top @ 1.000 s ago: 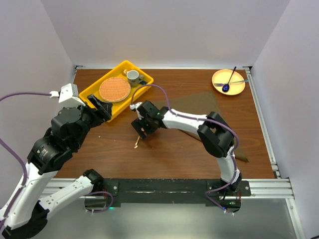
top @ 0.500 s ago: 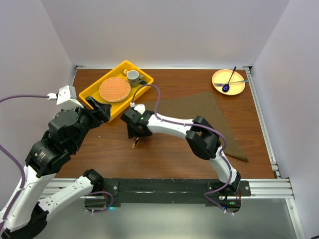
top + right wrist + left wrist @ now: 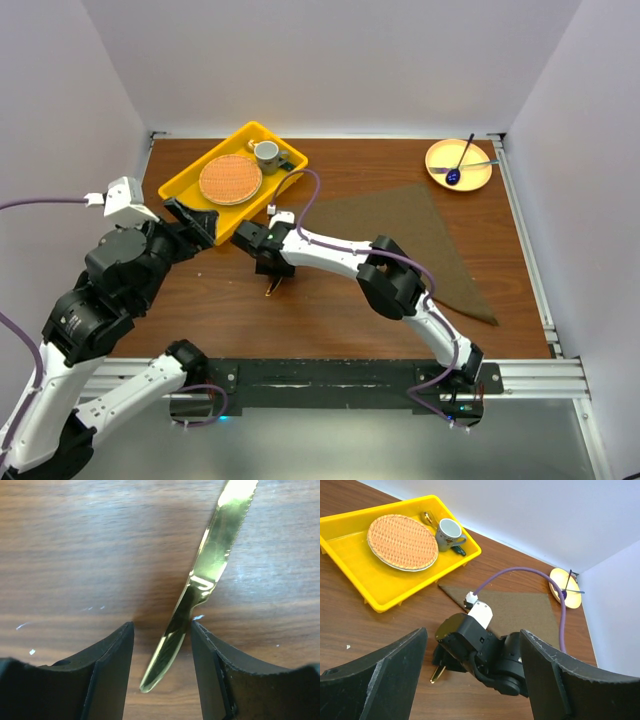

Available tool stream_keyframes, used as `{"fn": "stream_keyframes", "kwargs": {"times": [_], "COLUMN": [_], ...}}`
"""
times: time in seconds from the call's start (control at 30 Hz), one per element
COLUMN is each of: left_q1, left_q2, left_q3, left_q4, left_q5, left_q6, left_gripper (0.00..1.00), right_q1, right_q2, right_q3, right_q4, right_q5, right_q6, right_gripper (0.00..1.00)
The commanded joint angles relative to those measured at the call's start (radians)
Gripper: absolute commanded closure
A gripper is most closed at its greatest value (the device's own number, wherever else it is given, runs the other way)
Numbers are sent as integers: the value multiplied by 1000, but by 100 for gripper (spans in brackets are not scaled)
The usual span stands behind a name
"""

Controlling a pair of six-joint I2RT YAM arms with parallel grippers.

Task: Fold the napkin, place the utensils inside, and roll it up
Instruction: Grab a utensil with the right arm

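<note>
A gold knife [image 3: 210, 555] lies flat on the wooden table, its handle end between the fingers of my right gripper [image 3: 161, 627]. The jaws stand apart around the handle: the right finger is close against it and a gap shows on the left. From above, the right gripper [image 3: 268, 262] points down over the knife [image 3: 272, 288]. The olive-brown napkin [image 3: 400, 235] lies folded into a triangle right of centre. My left gripper [image 3: 473, 632] hangs wide open and empty above the right wrist, near the tray in the top view [image 3: 195, 220]. Another gold utensil [image 3: 427, 516] lies in the tray.
A yellow tray [image 3: 190, 185] at the back left holds a round orange woven mat [image 3: 230, 179] and a cup [image 3: 266, 155]. A yellow plate [image 3: 440, 170] at the back right carries a dark blue spoon and a teal-handled utensil. A purple cable [image 3: 520, 572] arcs over the napkin.
My right gripper has moved left and lowered over the gold knife, and its jaws have narrowed around the handle. The left arm has drawn back slightly to the left.
</note>
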Motion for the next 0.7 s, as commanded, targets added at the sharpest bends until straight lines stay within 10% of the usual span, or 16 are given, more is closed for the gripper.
{"fn": "stream_keyframes", "kwargs": {"times": [0.0, 0.37, 0.6, 0.67], "left_q1": [4, 6, 6, 4], "left_q2": [-25, -71, -101, -107], "left_q3": [-2, 24, 22, 26], "left_q4": [22, 18, 24, 19], "left_q5": [2, -50, -62, -62], "left_q6": [27, 67, 65, 65], "left_gripper": [20, 19, 19, 19], "right_q1": [-9, -58, -78, -84], "right_q2": [44, 85, 166, 150], "right_q3": [89, 105, 137, 77], "right_q4": [-149, -249, -249, -189], "right_q5": [28, -52, -129, -201], "right_q6": [77, 77, -104, -128], "right_gripper": [48, 52, 76, 100]}}
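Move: Between the right hand's parted fingertips, only a centimetre or two below them, lies the gold knife, slanting out and to the right, its middle some 3 cm ahead and 1 cm right. The yellow tray is about 21 cm ahead and 11 cm left, the mug in it 27 cm ahead and 3 cm left; the napkin lies 29 cm right and 7 cm ahead. From the left hand, the knife is roughly 10 cm ahead, 15 cm right and 36 cm below. Sliding about 2.5 cm to its right and sinking 1 cm close over the table, the right hand tips its fingers some 10 degrees nearer to straight down. They shut from half open to nearly closed, mostly near the end, and pinch the knife by its handle just short of the narrow neck. The left hand, empty, draws up, back and left by about 3 cm. ##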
